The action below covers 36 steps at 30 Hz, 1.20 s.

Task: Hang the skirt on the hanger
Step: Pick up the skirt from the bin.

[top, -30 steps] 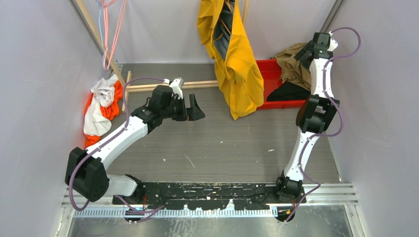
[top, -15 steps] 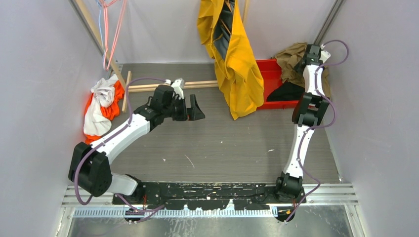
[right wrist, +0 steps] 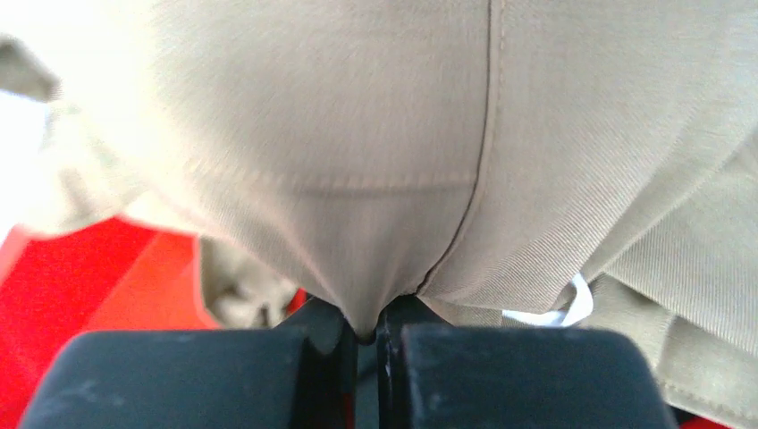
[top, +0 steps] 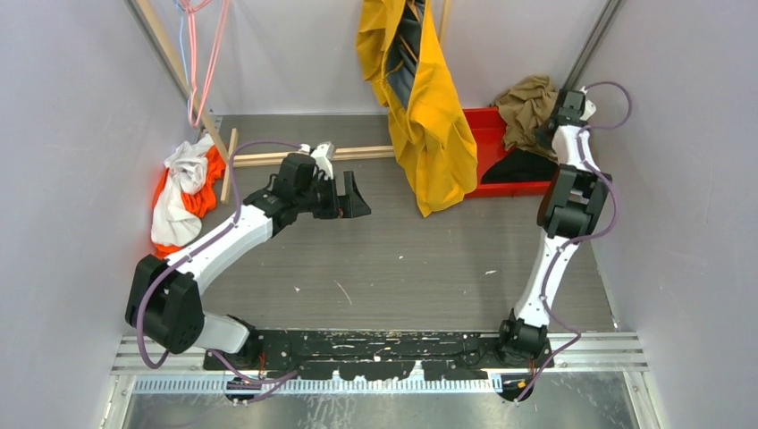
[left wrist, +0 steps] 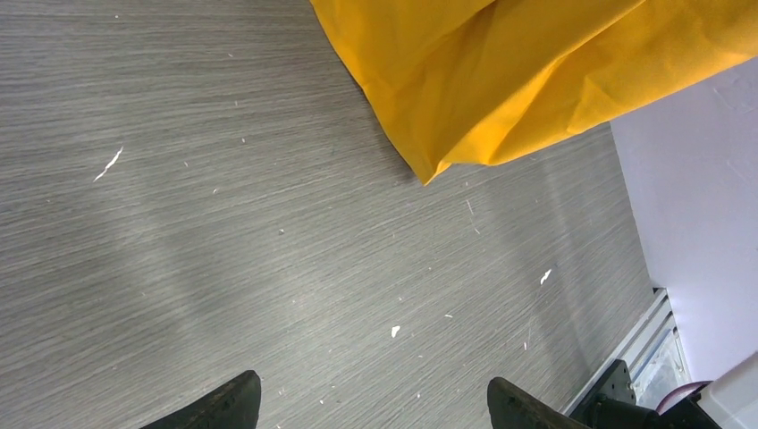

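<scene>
The tan skirt (top: 526,105) lies bunched at the right end of a red bin (top: 487,134). My right gripper (top: 547,121) reaches down into it and is shut on a fold of the tan skirt (right wrist: 384,179), which is pinched between the black fingers (right wrist: 206,375). Thin pink and blue hangers (top: 198,54) dangle at the back left. My left gripper (top: 353,198) hovers open over mid-table, and its two dark fingertips (left wrist: 223,407) stand wide apart over bare grey surface, holding nothing.
A yellow garment (top: 429,116) hangs at the back centre, its lower corner (left wrist: 501,71) just ahead of my left gripper. A black cloth (top: 518,165) lies in the bin. An orange and white cloth (top: 183,192) and wooden bars (top: 268,157) lie at the left.
My right wrist has dropped from above the bin down onto the tan skirt and its jaws have shut on a fold. The left arm has barely moved.
</scene>
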### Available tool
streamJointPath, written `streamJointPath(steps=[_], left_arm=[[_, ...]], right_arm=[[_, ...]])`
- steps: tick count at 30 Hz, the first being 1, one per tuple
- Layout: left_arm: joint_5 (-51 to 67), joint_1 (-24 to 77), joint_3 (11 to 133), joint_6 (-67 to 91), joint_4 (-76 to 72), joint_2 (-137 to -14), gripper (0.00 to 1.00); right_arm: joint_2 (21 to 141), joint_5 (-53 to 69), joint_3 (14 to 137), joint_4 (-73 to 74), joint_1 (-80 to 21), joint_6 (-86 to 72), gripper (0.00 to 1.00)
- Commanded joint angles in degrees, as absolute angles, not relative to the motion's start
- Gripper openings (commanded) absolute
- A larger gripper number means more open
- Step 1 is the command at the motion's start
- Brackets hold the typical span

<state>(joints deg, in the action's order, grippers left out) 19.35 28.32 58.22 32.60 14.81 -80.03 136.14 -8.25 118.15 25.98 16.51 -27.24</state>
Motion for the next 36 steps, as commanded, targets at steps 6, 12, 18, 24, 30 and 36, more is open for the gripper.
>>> streamJointPath(steps=[6, 12, 18, 24, 30, 36], left_arm=[[21.0, 27.9, 59.1, 33.2, 11.8, -78.9, 0.91], [21.2, 27.9, 58.4, 33.4, 11.2, -78.2, 0.91], [21.5, 27.9, 57.0, 33.8, 10.7, -76.3, 0.91], [21.9, 27.9, 56.4, 34.0, 11.0, -74.1, 0.91], [21.4, 27.9, 54.8, 34.1, 11.1, -70.7, 0.91], [21.6, 27.9, 54.0, 34.3, 11.1, -69.8, 0.91]], right_arm=[[110.2, 4.3, 108.2, 18.9, 16.3, -29.2, 0.01], [98.4, 9.7, 105.6, 20.3, 16.1, -30.0, 0.01], [85.5, 10.4, 103.6, 21.2, 16.0, -30.6, 0.01], [75.3, 8.2, 100.9, 22.4, 16.0, -30.8, 0.01], [70.3, 8.3, 101.3, 22.6, 16.0, -30.8, 0.01], [64.9, 9.6, 102.7, 25.8, 16.0, -31.5, 0.01]])
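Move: The tan skirt is already pinched in the right fingers, its heap centred about 5 cm ahead of that hand and 3 cm to its left, 2 cm below it. The red bin's middle lies some 5 cm back and 9 cm left, 5 cm lower; the black cloth, 10 cm back and 4 cm left, equally low. The hanging yellow skirt is roughly 35 cm left, 10 cm back and 30 cm above. From the left hand, the tan skirt lies about 30 cm ahead, 52 cm right and 12 cm below. The tan skirt, kept pinched in the shut right fingers, is hauled up out of the red bin by some 43 cm; the hand also draws back towards the robot by about 24 cm, mostly in the second half, and drifts left, tilting its fingertips up by roughly 45 degrees. The open left hand only eases up and back a few centimetres. ##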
